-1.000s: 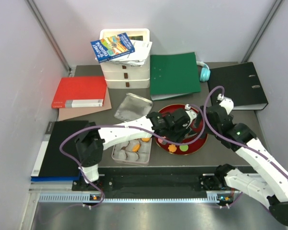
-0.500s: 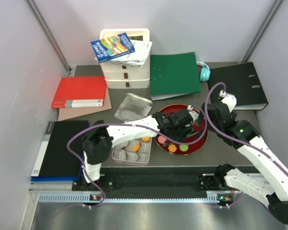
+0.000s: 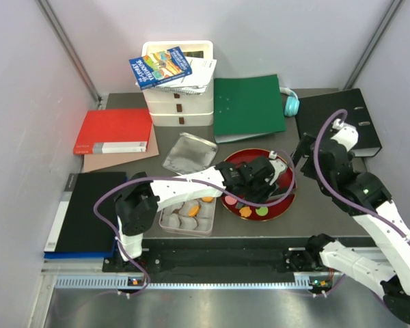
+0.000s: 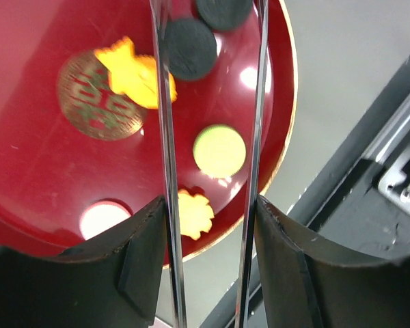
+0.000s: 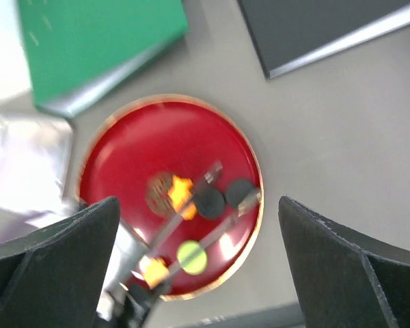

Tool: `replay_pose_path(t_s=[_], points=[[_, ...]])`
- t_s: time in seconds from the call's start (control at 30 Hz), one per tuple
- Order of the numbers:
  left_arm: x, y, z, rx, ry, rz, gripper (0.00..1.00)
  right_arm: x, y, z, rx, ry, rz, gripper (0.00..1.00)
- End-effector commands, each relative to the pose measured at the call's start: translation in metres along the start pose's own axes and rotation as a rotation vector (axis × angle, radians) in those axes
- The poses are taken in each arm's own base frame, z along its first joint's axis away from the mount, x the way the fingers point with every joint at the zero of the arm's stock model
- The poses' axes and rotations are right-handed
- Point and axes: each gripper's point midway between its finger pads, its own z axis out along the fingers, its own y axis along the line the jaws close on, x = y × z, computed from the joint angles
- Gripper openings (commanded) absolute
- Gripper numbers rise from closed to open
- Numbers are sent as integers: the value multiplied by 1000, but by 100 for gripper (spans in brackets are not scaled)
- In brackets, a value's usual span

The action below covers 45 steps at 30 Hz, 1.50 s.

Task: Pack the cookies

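Note:
Several cookies lie on the red plate [image 3: 290, 195]: two black ones [image 4: 190, 48] [image 4: 223, 10], a green one [image 4: 219, 150] and two orange flowers [image 4: 137, 68] [image 4: 193, 213]. My left gripper [image 3: 256, 174] [image 4: 210, 205] is shut on metal tongs [image 4: 165, 137] above the plate. The tongs' arms are spread, with the tips [image 5: 215, 167] by the black cookies [image 5: 208, 203]. I cannot tell if they touch. My right gripper [image 3: 305, 148] [image 5: 203, 266] is open, high above the plate's right side and holding nothing. The tin [image 3: 165, 222] left of the plate holds an orange cookie [image 3: 208, 199] among white cups.
The tin's lid [image 3: 189, 153] lies behind the tin. A green folder [image 3: 248, 106] and a black binder [image 3: 342, 123] lie behind the plate. White drawers [image 3: 179, 102], a red folder [image 3: 113, 130] and a black folder [image 3: 85, 212] are on the left.
My right arm has lifted and drawn back to the right, away from the plate. The left gripper with the tongs has stayed over the plate, barely shifted.

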Motion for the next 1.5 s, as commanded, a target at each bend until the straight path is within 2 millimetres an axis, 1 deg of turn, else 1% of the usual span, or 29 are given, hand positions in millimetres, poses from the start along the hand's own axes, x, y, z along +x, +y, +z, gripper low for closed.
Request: replay_pose_path(t_s=[0.0,0.1,0.17,0.23,0.4,0.43,0.47,0.53,0.57,0.63,0.7,0.73,0.83,0.9,1.0,1.17,1.3,1.33,1.37,1.4,1.47], points=[[13,-14,0,59,30,50,56,-60,3,-24,-32,-197,163,99],[18,-13,2,50,43,55,56,-70,-16,-29,25,-238,202,99],[21,-11,3,42,49,53,56,-69,-22,-32,27,-245,220,99],[25,-8,4,31,56,53,56,-65,-25,-31,29,-232,232,99],[27,-5,3,13,61,58,56,-55,-26,-27,34,-203,245,99],[26,0,2,-17,56,59,56,-54,-26,-27,33,-199,244,99],[24,3,-3,-38,46,55,56,-54,-25,-27,31,-197,244,99],[26,9,-8,-66,53,52,56,-53,-25,-27,27,-191,247,99],[24,13,-13,-87,40,52,56,-52,-24,-26,25,-186,246,99],[29,17,-16,-102,42,52,56,-49,-23,-24,20,-177,250,99],[27,19,-23,-109,23,47,57,-46,-21,-22,13,-166,252,99],[30,19,-23,-110,26,45,57,-44,-21,-21,15,-162,251,99],[31,18,-24,-101,27,42,57,-41,-18,-19,5,-152,254,99],[37,18,-22,-99,55,40,57,-40,-18,-19,4,-148,253,99],[37,16,-24,-88,53,38,57,-39,-17,-19,0,-143,252,99],[44,15,-22,-74,78,61,56,-33,-17,-17,-4,-128,249,99],[37,9,-23,-44,76,76,56,-30,-16,-15,-4,-120,246,99],[31,6,-25,-36,70,79,56,-30,-16,-15,-6,-120,245,99],[30,4,-26,-25,74,86,57,-30,-16,-15,-7,-118,245,99],[23,0,-28,-17,62,88,57,-31,-16,-15,-5,-121,245,99],[24,-3,-29,-8,72,99,57,-31,-16,-15,-7,-123,245,99]])
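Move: The left hand holds open tongs, their tips reaching right over the black cookies. From that hand the orange cookie lies about 4 cm ahead, 2 cm right and 12 cm below; the nearer black cookie 2 cm ahead and 6 cm right, the lime cookie 5 cm back and 1 cm right. From the right hand the orange cookie is roughly 12 cm back, 8 cm left and 25 cm below. Left hand swings the tongs some 5 cm left, 3 down, tips nearing the orange cookie; right hand rises. ##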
